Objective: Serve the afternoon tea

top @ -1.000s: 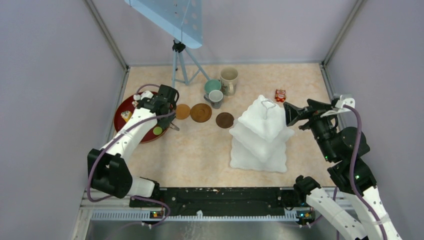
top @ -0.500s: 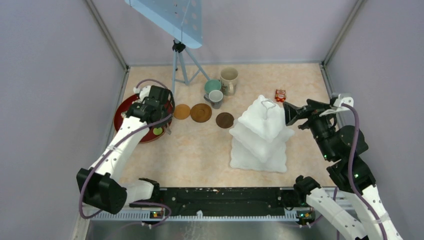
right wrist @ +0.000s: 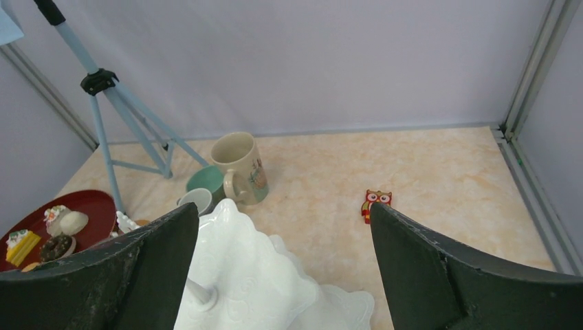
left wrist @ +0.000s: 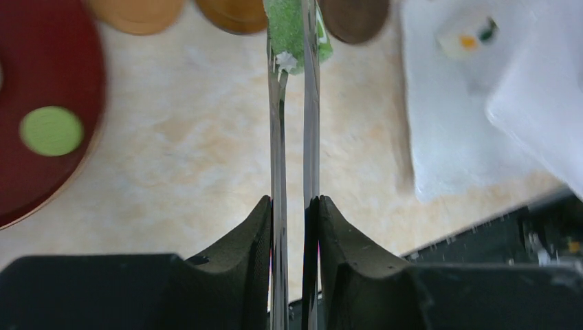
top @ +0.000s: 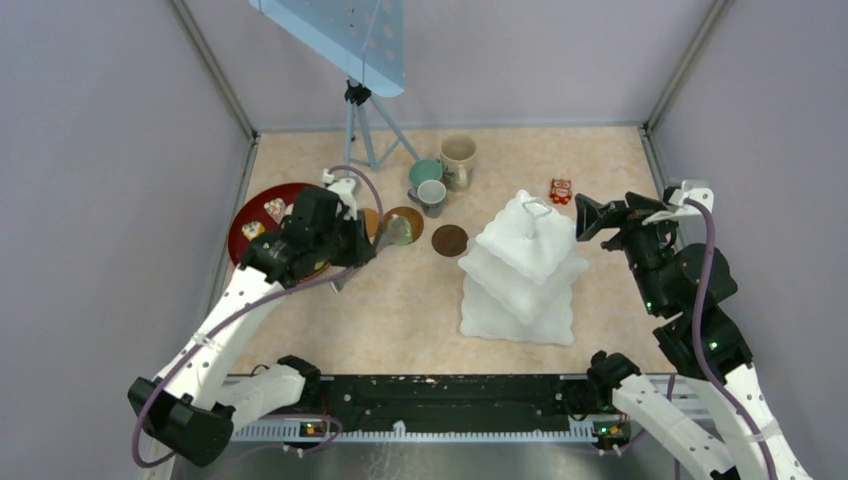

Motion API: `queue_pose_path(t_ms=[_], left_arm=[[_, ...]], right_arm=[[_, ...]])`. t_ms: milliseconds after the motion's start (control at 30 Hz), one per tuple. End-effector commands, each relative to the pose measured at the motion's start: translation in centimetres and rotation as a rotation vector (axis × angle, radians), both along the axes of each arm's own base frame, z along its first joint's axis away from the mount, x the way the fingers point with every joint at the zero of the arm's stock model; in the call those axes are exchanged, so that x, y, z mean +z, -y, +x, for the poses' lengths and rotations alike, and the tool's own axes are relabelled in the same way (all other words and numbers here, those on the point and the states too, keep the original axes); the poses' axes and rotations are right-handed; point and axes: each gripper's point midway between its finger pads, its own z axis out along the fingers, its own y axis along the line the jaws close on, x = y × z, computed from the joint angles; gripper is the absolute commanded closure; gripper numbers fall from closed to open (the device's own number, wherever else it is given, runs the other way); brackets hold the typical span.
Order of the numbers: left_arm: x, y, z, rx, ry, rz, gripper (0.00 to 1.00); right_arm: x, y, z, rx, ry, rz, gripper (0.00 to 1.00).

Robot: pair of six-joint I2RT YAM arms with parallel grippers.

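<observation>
My left gripper (left wrist: pixel 294 203) is shut on a pair of thin metal tongs (left wrist: pixel 293 130). The tongs' tips pinch a green toy cake (left wrist: pixel 294 27) above the brown coasters (top: pixel 449 240). From above, this gripper (top: pixel 350 245) sits just right of the dark-red tray (top: pixel 262 200). The white three-tier stand (top: pixel 520 265) is at centre right, and a small white cake (left wrist: pixel 467 38) lies on a lower tier. My right gripper (top: pixel 590 215) hangs open beside the stand's top tier (right wrist: pixel 240 275), holding nothing. The beige (top: pixel 459 158), teal (top: pixel 424 172) and grey mugs (top: pixel 432 194) cluster behind the coasters.
The tray (left wrist: pixel 41 89) carries a round green cookie (left wrist: pixel 50 130) and several other cakes (right wrist: pixel 20 244). A red owl figure (top: pixel 560 190) lies behind the stand. A blue tripod (top: pixel 358 130) stands at the back left, and walls close in on three sides.
My left arm swung right from over the tray to the coasters, carrying the tongs with the green cake in their tips. The right gripper barely shifted.
</observation>
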Motion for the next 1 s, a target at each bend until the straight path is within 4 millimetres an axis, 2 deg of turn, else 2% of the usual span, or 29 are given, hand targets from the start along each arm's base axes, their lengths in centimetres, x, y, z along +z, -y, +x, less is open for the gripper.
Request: queue_pose_path(t_ms=[0, 100, 267, 400, 533, 667, 967], left_arm=[[1.3, 6.1, -3.5, -0.281, 0.125, -0.090, 0.73], [0.9, 8.1, -5.4, -0.343, 0.157, -0.108, 0.73], [-1.0, 10.1, -7.4, -0.425, 0.134, -0.108, 0.74], [-1.7, 11.8, -9.3, -0.515, 0.134, -0.118, 0.76], [-1.7, 14.4, -11.9, -0.622, 0.157, -0.180, 0.75], [-2.3, 17.8, -14.3, -0.703, 0.154, -0.179, 0.74], [-2.9, 22.6, -15.4, -0.703, 0.303, -0.068, 0.76]], right_arm=[[2.9, 1.2, -0.4, -0.052, 0.064, 0.016, 0.08], [3.1, 1.5, -0.4, -0.066, 0.066, 0.020, 0.08], [3.2, 1.8, -0.5, -0.082, 0.061, 0.027, 0.07], [2.8, 1.8, -0.4, -0.082, 0.048, 0.033, 0.08], [2.2, 1.7, -0.4, -0.083, 0.032, 0.044, 0.08], [2.2, 1.6, -0.5, -0.076, 0.035, 0.065, 0.08], [2.5, 1.3, -0.9, -0.052, 0.044, 0.083, 0.08]])
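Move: The left hand holds the tongs with the green cake in their tips. The stand's bottom tier is about 31 cm to its right, about 2 cm nearer the base and roughly 15 cm below, with a small white cake on its left part, some 26 cm right and 1 cm ahead of the hand. The dark coaster lies about 11 cm ahead and 15 cm right, the red plate 13 cm ahead and 21 cm left. From the right hand the bottom tier is some 5 cm ahead, 9 cm left and far below. Keeping its grip on the tongs, the left hand sweeps the green cake diagonally right and back, about 19 cm right and 17 cm towards the base, away from the coasters and across the bare table to the near side of the stand. On the way it sinks about 7 cm, faster towards the end, and swings some 45 degrees clockwise, so that the tongs reach rightward towards the near edge of the bottom tier. ##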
